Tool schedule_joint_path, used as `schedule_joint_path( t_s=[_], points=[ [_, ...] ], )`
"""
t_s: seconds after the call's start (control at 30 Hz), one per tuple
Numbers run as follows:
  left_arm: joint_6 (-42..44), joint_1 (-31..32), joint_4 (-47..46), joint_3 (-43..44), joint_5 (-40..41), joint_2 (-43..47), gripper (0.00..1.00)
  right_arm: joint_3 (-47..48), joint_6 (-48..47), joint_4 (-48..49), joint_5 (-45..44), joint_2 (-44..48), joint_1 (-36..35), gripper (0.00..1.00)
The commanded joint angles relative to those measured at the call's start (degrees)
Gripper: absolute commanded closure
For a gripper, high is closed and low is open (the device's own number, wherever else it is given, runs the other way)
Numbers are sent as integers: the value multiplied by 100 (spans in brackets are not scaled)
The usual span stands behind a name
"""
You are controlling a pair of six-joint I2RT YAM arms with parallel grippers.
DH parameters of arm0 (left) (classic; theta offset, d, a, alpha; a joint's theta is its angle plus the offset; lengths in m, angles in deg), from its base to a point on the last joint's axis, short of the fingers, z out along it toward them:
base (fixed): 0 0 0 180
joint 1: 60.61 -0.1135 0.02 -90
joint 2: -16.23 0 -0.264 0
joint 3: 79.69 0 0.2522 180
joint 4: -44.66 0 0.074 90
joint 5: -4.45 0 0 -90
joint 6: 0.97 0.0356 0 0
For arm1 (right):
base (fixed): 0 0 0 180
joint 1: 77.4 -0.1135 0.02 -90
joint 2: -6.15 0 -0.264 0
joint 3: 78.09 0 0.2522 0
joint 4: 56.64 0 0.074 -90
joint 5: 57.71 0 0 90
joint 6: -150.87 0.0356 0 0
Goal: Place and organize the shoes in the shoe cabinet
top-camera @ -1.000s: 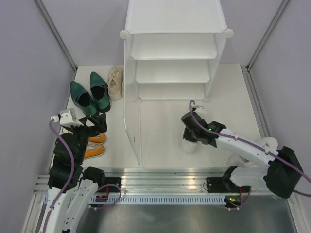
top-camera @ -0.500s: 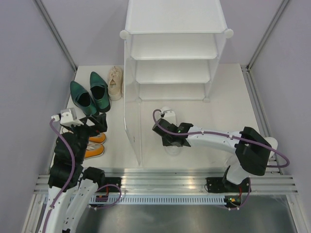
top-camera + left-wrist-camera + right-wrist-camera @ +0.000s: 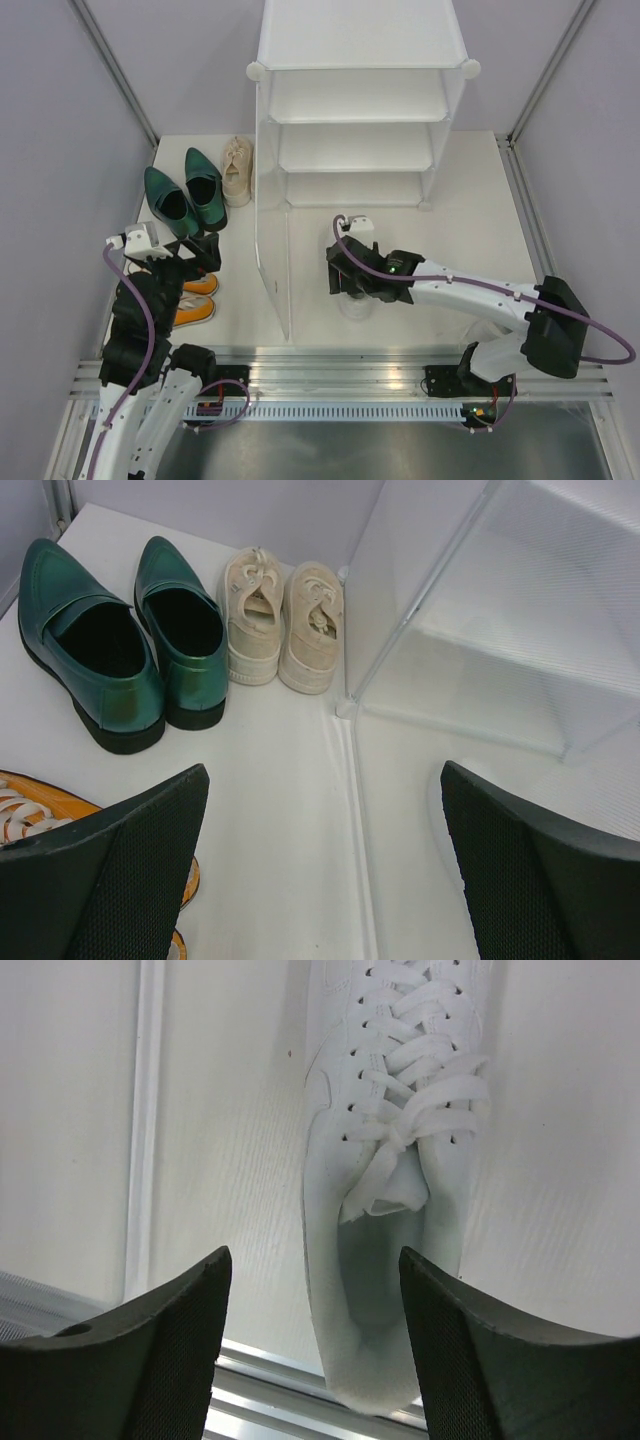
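One white sneaker [image 3: 385, 1160] lies on the white floor, heel toward the wrist camera, to the right of the shoe cabinet's [image 3: 360, 100] translucent side panel [image 3: 272, 250]. My right gripper [image 3: 315, 1260] hangs open just above its heel and grips nothing; from above, the right gripper [image 3: 348, 285] covers most of the white sneaker [image 3: 356, 305]. Left of the cabinet stand the dark green heels [image 3: 185, 200], the cream sneakers [image 3: 237, 170] and the orange sneakers [image 3: 195, 300]. My left gripper [image 3: 195, 255] hovers wide open over them. From the left wrist I see the green heels [image 3: 110, 660], the cream sneakers [image 3: 285, 625] and an orange sneaker [image 3: 20, 800].
A metal rail [image 3: 340, 365] runs along the near edge, just behind the white sneaker's heel. Grey walls close in on both sides. The cabinet's front corner post [image 3: 345, 705] stands close to the cream sneakers.
The right arm swung left with the white sneaker, set it down near the side panel, and its jaws went from shut to open. The left arm has not moved.
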State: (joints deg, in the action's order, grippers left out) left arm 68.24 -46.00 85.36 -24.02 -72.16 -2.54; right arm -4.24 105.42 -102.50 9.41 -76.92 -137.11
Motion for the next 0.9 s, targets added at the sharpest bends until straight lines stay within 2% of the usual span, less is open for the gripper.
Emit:
schedule_joint_path(
  t_s=[0.0, 0.1, 0.13, 0.17, 0.23, 0.33, 0.47, 0.6, 0.87],
  points=[
    [-65, 15, -127, -7, 94, -92, 0, 161, 123, -191, -357, 606, -94, 27],
    [-65, 15, -119, -16, 94, -119, 0, -32, 350, -183, -787, 1134, -182, 26],
    [-65, 15, -119, -8, 85, -136, 0, -216, 483, -209, -937, 1265, -200, 17],
    [-65, 7, -119, -16, 85, -136, 0, -331, 545, -209, -1069, 1458, -200, 2],
    [-56, 15, -119, -16, 85, -136, 0, -690, 624, -183, -1307, 1565, -217, 2],
    [-56, 7, -127, -8, 94, -145, 0, -850, 423, -288, -1124, 1487, -287, 2],
    [-56, 15, -119, -8, 94, -180, 0, -859, 440, -262, -1158, 1250, -804, 2],
    [-56, 15, -119, -8, 85, -180, 0, -789, 712, -262, -1439, 995, -1184, 2],
    [-47, 7, -127, -7, 59, -224, 0, -789, 1530, -455, -2159, 494, -1254, 2]
  ],
)
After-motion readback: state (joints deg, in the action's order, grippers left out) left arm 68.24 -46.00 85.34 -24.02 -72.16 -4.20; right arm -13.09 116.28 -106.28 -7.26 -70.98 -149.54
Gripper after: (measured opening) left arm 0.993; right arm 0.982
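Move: The white shoe lies toe forward just below the right hand, its middle about 5 cm ahead, 2 cm right and 6 cm lower. The cabinet's bottom shelf front is some 22 cm straight ahead of that hand; the open door's lower edge is about 12 cm left, 3 cm ahead, 9 cm lower. From the left hand, the shoe is roughly 30 cm right, 5 cm ahead and 24 cm lower. The right hand rises about 6 cm while shifting right, opens fully, then draws back and sinks over the white shoe's heel. ##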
